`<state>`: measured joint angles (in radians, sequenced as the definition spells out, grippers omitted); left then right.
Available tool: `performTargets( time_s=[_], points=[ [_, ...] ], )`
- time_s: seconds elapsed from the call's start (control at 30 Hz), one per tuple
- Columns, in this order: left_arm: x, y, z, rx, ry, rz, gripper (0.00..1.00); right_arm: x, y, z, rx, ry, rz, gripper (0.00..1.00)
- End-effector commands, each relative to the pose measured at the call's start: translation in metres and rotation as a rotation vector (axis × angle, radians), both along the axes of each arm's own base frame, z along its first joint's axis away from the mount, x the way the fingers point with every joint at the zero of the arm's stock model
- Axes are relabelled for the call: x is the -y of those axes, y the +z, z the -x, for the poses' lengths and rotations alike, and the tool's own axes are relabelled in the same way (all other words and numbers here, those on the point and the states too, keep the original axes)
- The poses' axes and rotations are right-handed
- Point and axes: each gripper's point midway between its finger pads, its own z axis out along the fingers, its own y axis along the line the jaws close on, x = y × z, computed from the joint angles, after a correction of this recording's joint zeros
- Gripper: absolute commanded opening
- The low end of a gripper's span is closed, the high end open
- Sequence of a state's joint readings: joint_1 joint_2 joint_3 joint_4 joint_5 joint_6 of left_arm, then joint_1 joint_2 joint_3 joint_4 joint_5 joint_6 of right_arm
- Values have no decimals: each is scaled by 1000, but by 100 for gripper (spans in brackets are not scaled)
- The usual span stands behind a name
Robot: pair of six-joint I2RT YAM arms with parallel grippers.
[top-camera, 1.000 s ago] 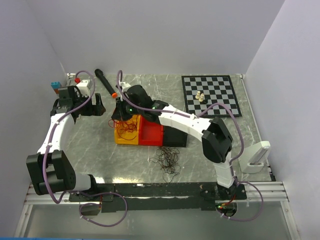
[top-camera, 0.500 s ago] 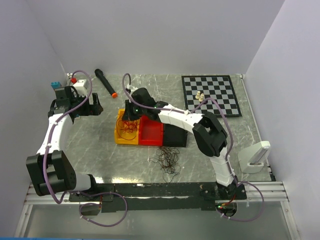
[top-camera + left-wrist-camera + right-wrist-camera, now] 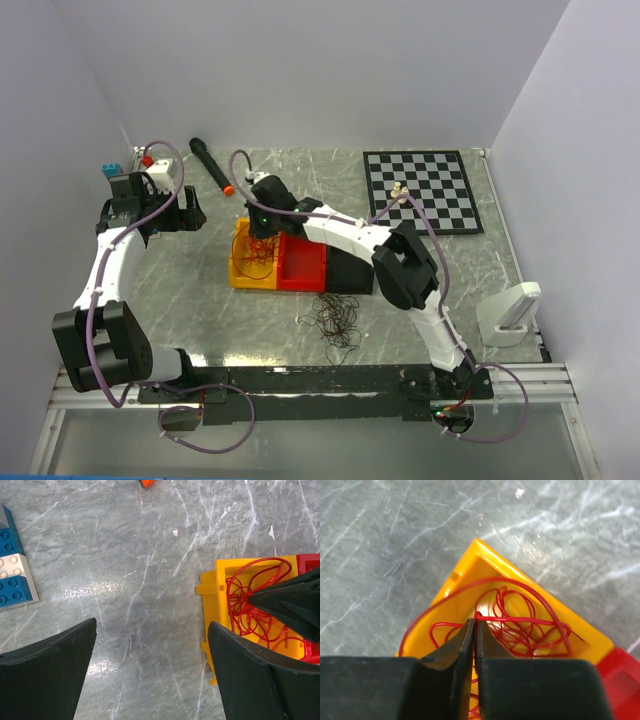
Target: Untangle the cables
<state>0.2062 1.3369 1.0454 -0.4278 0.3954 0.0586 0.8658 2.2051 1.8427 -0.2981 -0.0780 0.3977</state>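
Observation:
A tangle of red cables (image 3: 520, 625) lies in the yellow bin (image 3: 240, 270), first in a row with a red bin (image 3: 305, 265) and a black bin (image 3: 350, 272). My right gripper (image 3: 474, 621) hangs over the yellow bin (image 3: 445, 587), shut on one red cable loop at its tips. In the top view the right gripper (image 3: 262, 232) is above the red cables (image 3: 255, 255). A loose heap of dark cables (image 3: 337, 318) lies on the table in front of the bins. My left gripper (image 3: 152, 625) is open over bare table left of the yellow bin (image 3: 215, 587); in the top view the left gripper (image 3: 190, 213) holds nothing.
A chessboard (image 3: 420, 190) with small pale pieces (image 3: 399, 190) lies at the back right. A black microphone with an orange tip (image 3: 210, 167) lies at the back. Toy blocks (image 3: 112, 170) sit at the far left, and a white stand (image 3: 510, 315) at the right edge.
My right gripper has shifted slightly right and down over the yellow bin, still pinching the red cable, whose loops now rest in the bin. The left arm drew back a little to the left.

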Motion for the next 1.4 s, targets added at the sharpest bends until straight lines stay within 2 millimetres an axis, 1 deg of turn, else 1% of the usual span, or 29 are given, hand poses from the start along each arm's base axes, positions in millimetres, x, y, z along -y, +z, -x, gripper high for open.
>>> performTargets(
  time_s=[0.0, 0.03, 0.17, 0.2, 0.3, 0.37, 0.43, 0.47, 0.5, 0.53, 0.57, 0.6, 0.63, 0.73, 0.8, 0.83, 0.87, 0.93, 0.97, 1.0, 1.03, 1.07, 1.13, 1.2, 1.27, 1.37],
  points=[
    [1, 28, -4, 81, -8, 4, 97, -10, 11, 2, 63, 14, 65, 19],
    [1, 28, -5, 82, -8, 3, 97, -12, 15, 4, 71, 20, 61, 24],
    [3, 29, -4, 81, -19, 10, 97, -12, 35, 6, 99, 32, 43, 39],
    [5, 30, -4, 82, -25, 14, 97, -8, 43, 4, 113, 15, 47, 43],
    [8, 32, -2, 85, -39, 25, 97, -3, 56, 8, 122, 16, 44, 55],
    [11, 32, 0, 84, -52, 31, 97, 3, 62, 11, 129, 11, 45, 57],
    [14, 34, 2, 82, -75, 35, 97, 11, 73, 18, 138, 12, 30, 58],
    [17, 36, 4, 82, -89, 40, 96, 17, 90, 22, 156, 9, 4, 59],
    [20, 38, 6, 83, -101, 39, 96, 22, 100, 27, 169, 10, -14, 60],
    [24, 40, 8, 83, -119, 43, 96, 29, 103, 32, 167, 6, -16, 60],
    [30, 43, 10, 84, -139, 42, 97, 37, 110, 38, 169, -3, -21, 61],
    [37, 45, 13, 83, -163, 39, 97, 48, 113, 44, 169, -13, -15, 61],
    [47, 49, 15, 85, -194, 35, 97, 60, 105, 53, 151, -28, 3, 62],
    [93, 57, 29, 108, -327, -6, 96, 101, 85, 78, 110, -70, 49, 62],
    [120, 60, 39, 123, -410, -18, 97, 134, 60, 96, 79, -108, 100, 62],
    [134, 59, 47, 114, -460, -19, 97, 149, 58, 106, 71, -126, 102, 62],
    [146, 57, 53, 105, -506, -25, 97, 164, 48, 116, 51, -144, 117, 62],
    [169, 50, 68, 77, -602, -35, 97, 187, 30, 136, 3, -174, 128, 62],
    [178, 46, 77, 67, -646, -38, 97, 202, 15, 149, -33, -197, 137, 62],
    [188, 42, 85, 62, -692, -41, 97, 208, 15, 154, -40, -206, 125, 62],
    [202, 37, 97, 54, -756, -49, 97, 219, 4, 165, -67, -225, 128, 62],
    [212, 30, 107, 39, -799, -52, 97, 226, -1, 172, -86, -236, 123, 62],
    [233, 17, 129, 11, -892, -59, 97, 237, -7, 184, -111, -253, 110, 62],
    [253, 7, 152, -4, -995, -73, 97, 245, -10, 192, -127, -266, 93, 62],
    [270, -3, 171, -20, -1087, -83, 97, 250, -14, 198, -142, -278, 77, 62],
    [286, -16, 190, -44, -1180, -112, 97, 252, -20, 206, -171, -285, 53, 62]
  ],
)
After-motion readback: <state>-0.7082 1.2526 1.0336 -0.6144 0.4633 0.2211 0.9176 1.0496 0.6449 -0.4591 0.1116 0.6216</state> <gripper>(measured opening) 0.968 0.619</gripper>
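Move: The dark cable tangle, next for both hands, lies about 19 cm back, 21 cm to the right and 9 cm below the right hand, whose shut fingers still hold a red strand over the yellow box. That box's middle is 1 cm back and some 6 cm below; the red box is 12 cm right and 2 cm back, the black box 25 cm right and 2 cm back. From the left hand the tangle is roughly 18 cm back, 37 cm right, 15 cm below. The red cable is let go over the yellow box as the right fingers open a little past halfway; that hand then rises some 8 cm, sweeping right and back, and comes down near the dark tangle, about 25 cm right and 20 cm back in all. Starting late, the left hand swings right and back towards the tangle, fingers still wide open, turning clockwise nearly 60 degrees. ##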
